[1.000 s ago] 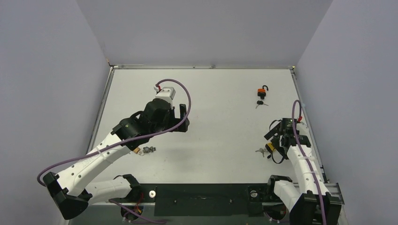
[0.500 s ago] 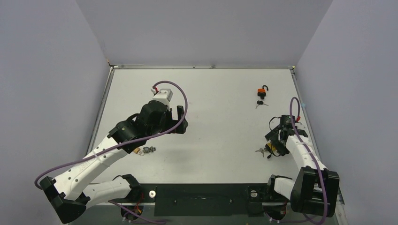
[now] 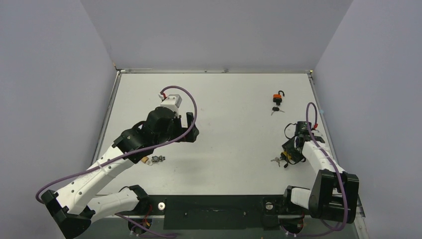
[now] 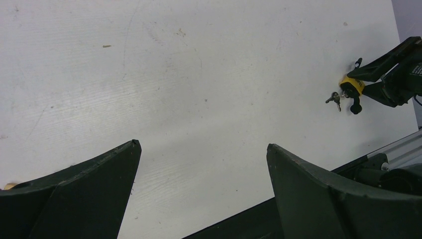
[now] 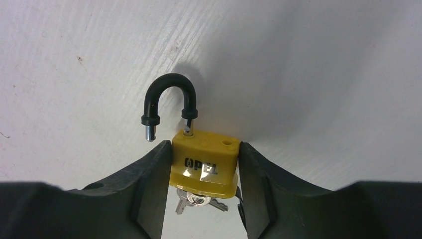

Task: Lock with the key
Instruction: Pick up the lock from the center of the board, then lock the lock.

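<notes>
A yellow padlock (image 5: pixel 205 163) lies on the white table with its black shackle (image 5: pixel 168 97) swung open and a bunch of keys (image 5: pixel 199 201) hanging from its keyhole end. My right gripper (image 5: pixel 205 149) has both fingers pressed against the sides of the lock body. From above, this padlock (image 3: pixel 285 157) sits near the right edge of the table under the right gripper (image 3: pixel 287 155), its keys (image 3: pixel 275 160) just to the left. My left gripper (image 4: pixel 201 144) hangs wide open over bare table, far from the padlock (image 4: pixel 351 85).
An orange padlock (image 3: pixel 276 97) with an open shackle and a separate key (image 3: pixel 275 109) lie at the back right. A small dark lock (image 3: pixel 157 159) and a brass piece (image 3: pixel 146 161) lie under the left arm. Walls close in on the table (image 3: pixel 224 149).
My right gripper has settled over the yellow padlock and its jaws have narrowed onto the lock body. The left arm has drifted slightly to the front and left, still open.
</notes>
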`<state>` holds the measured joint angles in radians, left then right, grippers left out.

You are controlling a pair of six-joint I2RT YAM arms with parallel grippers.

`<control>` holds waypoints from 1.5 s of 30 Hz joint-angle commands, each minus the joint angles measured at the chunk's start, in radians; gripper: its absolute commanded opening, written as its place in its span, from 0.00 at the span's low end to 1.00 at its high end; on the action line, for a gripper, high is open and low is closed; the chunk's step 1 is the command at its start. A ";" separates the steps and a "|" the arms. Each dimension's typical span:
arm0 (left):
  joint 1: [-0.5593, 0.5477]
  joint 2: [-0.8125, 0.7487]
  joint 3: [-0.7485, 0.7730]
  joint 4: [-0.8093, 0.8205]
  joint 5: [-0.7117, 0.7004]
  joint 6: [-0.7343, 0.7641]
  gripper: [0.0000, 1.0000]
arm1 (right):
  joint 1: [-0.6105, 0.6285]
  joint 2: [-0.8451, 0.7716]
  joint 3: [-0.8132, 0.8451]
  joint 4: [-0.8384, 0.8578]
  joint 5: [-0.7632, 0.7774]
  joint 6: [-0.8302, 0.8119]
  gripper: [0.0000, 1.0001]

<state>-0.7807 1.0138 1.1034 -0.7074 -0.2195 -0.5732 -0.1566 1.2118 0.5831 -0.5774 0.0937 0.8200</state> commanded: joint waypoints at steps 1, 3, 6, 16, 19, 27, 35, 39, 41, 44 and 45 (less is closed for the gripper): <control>0.011 -0.003 -0.001 0.046 0.059 -0.016 0.99 | 0.012 -0.017 0.001 0.035 0.026 -0.003 0.25; 0.013 0.003 -0.005 0.058 0.094 -0.018 0.99 | 0.037 -0.036 0.008 0.028 0.019 -0.001 0.23; 0.015 0.007 -0.021 0.095 0.172 -0.031 0.99 | 0.119 -0.096 0.037 0.002 -0.003 0.048 0.22; 0.016 0.004 -0.121 0.316 0.400 -0.122 1.00 | 0.574 -0.165 0.324 -0.040 -0.006 0.186 0.21; 0.024 0.000 -0.124 0.366 0.446 -0.141 1.00 | 0.729 -0.134 0.455 -0.020 -0.014 0.110 0.21; 0.080 -0.002 0.002 0.361 0.535 -0.179 0.90 | 1.006 -0.094 0.615 -0.019 0.004 -0.137 0.21; 0.098 0.001 0.103 0.294 0.547 -0.216 0.77 | 1.146 -0.096 0.659 -0.049 0.104 -0.259 0.21; 0.098 0.041 0.141 0.204 0.505 -0.200 0.67 | 1.223 -0.080 0.700 -0.076 0.181 -0.295 0.21; 0.097 0.057 0.145 0.189 0.512 -0.204 0.64 | 1.257 -0.070 0.729 -0.090 0.239 -0.314 0.21; 0.098 0.080 0.146 0.175 0.526 -0.207 0.61 | 1.292 -0.049 0.752 -0.106 0.278 -0.344 0.21; 0.097 0.084 0.147 0.171 0.528 -0.208 0.60 | 1.306 -0.044 0.764 -0.109 0.295 -0.351 0.22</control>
<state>-0.6899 1.0740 1.2114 -0.4961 0.3031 -0.7773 1.1076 1.1515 1.2697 -0.7170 0.2672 0.5274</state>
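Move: The yellow lock is already pinched in the right gripper, down on the board; the place to take it, the open left gripper, is roughly 41 cm to the left, level ahead and about 23 cm higher. Its keys lie about 5 cm left and 2 cm back from the right hand; the orange lock is some 30 cm straight ahead, with the black keys about 25 cm ahead and 1 cm left. From the left hand the yellow lock lies about 41 cm right, level ahead, 23 cm below. Keep the right grip on the yellow lock and sweep it about 30 cm left and 25 cm up towards the left gripper, finally easing back a little, the hand turning counter-clockwise and its fingers tipping up. Bring the left gripper right, dipping first, then up, to meet the shackle, rolling its left side down some 25 degrees, turning a little clockwise and partly closing. ##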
